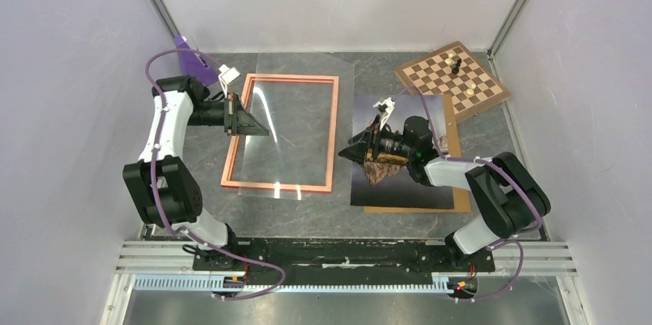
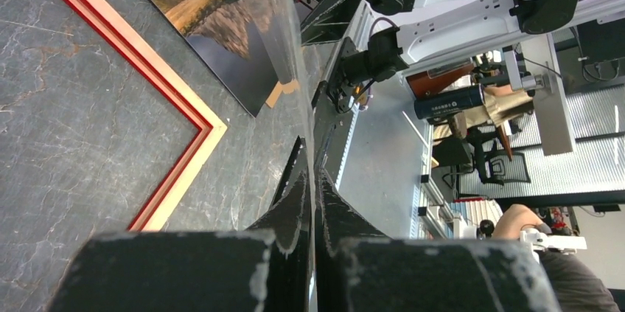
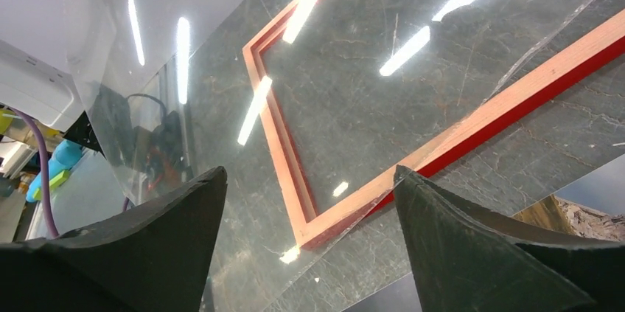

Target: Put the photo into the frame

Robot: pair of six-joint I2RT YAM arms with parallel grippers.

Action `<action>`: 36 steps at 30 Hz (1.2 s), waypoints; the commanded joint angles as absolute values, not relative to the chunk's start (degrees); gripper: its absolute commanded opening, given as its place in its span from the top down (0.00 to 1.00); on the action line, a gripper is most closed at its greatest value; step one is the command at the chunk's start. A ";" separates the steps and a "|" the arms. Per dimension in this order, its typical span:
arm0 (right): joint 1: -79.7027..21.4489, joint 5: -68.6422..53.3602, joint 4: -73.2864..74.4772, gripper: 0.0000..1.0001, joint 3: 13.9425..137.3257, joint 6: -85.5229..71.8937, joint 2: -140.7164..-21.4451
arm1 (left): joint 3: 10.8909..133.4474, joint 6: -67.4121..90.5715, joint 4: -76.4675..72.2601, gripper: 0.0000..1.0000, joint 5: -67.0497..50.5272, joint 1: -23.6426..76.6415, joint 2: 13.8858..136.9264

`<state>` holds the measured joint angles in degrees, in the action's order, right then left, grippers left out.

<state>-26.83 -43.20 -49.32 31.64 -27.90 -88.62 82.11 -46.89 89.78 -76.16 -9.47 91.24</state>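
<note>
The orange-red frame lies flat in the middle of the table. A clear sheet hangs tilted over it, and my left gripper is shut on the sheet's left edge. The left wrist view shows that thin sheet pinched between the jaws of my left gripper, beside a frame corner. The photo lies face up to the right of the frame, on a brown board. My right gripper hovers open over the photo's left edge, the clear sheet's edge between its fingers.
A chessboard with a few pieces sits at the back right. A purple object stands at the back left corner. White walls close in both sides. In the right wrist view the frame shows through the sheet's glare.
</note>
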 commanded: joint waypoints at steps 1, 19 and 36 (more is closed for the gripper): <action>-27.40 -45.44 -51.46 0.17 33.92 -25.66 -86.56 | 81.68 -50.95 94.36 0.98 -77.98 -9.67 90.88; -27.14 -42.91 -44.03 0.51 32.07 -16.68 -78.79 | 69.15 -27.46 63.57 0.98 -63.86 -14.28 83.91; -30.97 -41.26 -40.81 0.68 40.56 -17.27 -88.93 | 66.11 -14.40 51.94 0.98 -56.45 -13.45 83.36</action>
<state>-29.61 -40.34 -40.25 36.51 -17.93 -86.00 66.24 -17.98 55.44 -55.83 -14.04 83.37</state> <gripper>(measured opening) 0.338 0.033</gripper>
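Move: The left hand holds the clear sheet's left edge, about 26 cm above table level; the photo frame's middle lies some 21 cm ahead and 2 cm right of it. For the open right hand, the sheet's right edge is just about 1 cm ahead and 1 cm left, level with the fingers. From that hand, the frame's middle is about 17 cm ahead, 20 cm left and 14 cm down, the photo 10 cm ahead and 18 cm right. Sinking about 8 cm while drifting 5 cm left and then some 3 cm forward, the left hand lowers its pinched edge of the clear sheet towards the frame, fingertips tipping down and swinging counter-clockwise. The right hand rises 2 cm, narrows its fingers around the sheet's right edge without shutting, and finally edges left. ##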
